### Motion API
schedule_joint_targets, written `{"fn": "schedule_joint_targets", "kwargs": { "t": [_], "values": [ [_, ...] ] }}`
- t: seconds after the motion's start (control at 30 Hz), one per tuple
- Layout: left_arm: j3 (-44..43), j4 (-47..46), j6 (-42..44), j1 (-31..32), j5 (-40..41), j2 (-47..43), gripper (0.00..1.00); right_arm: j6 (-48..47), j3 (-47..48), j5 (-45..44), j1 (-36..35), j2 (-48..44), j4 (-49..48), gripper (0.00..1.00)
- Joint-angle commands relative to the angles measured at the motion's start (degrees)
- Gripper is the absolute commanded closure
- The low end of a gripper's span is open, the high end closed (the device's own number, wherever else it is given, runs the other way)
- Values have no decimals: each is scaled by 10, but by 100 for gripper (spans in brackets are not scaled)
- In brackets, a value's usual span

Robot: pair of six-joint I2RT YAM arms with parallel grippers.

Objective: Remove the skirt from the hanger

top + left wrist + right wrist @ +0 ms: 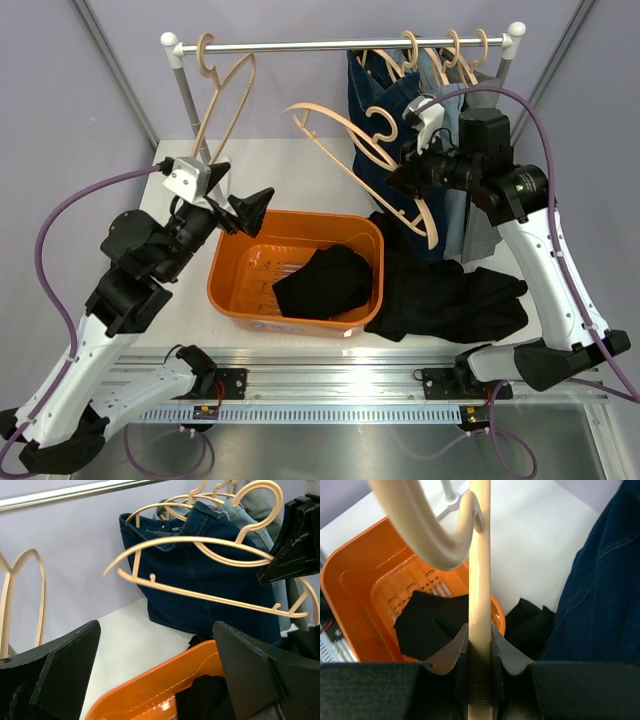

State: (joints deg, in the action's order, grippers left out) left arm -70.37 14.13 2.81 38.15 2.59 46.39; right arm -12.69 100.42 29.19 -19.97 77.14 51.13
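My right gripper (pixel 397 178) is shut on one shoulder arm of a bare beige hanger (pixel 370 160), holding it in the air in front of the rack. In the right wrist view the hanger's shoulder arm runs straight up between the pads of the gripper (pixel 480 640). No cloth hangs on this hanger (pixel 200 540). A black skirt (pixel 325 280) lies crumpled in the orange basket (pixel 225 270), and it shows below the hanger (pixel 430 625). My left gripper (pixel 238 195) stands wide open and empty (pixel 156 630) above the basket's far left rim.
A second black garment (pixel 450 300) lies on the table right of the basket. Denim skirts (pixel 400 110) hang on beige hangers at the right end of the rail (pixel 340 44). An empty hanger (pixel 225 100) hangs at the rail's left end.
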Motion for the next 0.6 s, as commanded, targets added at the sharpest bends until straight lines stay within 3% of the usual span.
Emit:
{"fn": "schedule_joint_targets", "kwargs": {
  "t": [0.0, 0.33, 0.57],
  "values": [
    [20, -31, -69, -1, 66, -27, 1, 71, 43, -125, -51, 14, -66, 100],
    [59, -17, -121, -1, 94, -69, 1, 158, 116, -491, -207, 99, -146, 100],
    [80, -17, -130, -2, 97, -89, 1, 188, 244, -512, -239, 205, -139, 100]
  ]
}}
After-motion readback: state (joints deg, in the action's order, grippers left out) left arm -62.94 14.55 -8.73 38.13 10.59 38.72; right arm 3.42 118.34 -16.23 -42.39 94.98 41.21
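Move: The right hand grips an empty hanger. The open stretch of rail it is being taken to lies about 18 cm ahead, 16 cm left and 14 cm above. The blue denim skirt hangs some 10 cm ahead, hardly to either side, its middle a little lower. The hangers already hung empty are roughly 33 cm left and 16 cm ahead, at about hand height. From the empty left hand, that stretch of rail is some 25 cm ahead, 9 cm right and 7 cm up. Left and forward together, the right hand carries the pinched empty hanger past the near left side of the blue denim skirt towards the open rail, travelling about 12 cm and rising slightly, while the wrist swings some 25 degrees clockwise. The fingers keep their hold. The left hand, open and empty, eases about 3 cm left and sinks nearly as much, rolling a little with its left side down. ##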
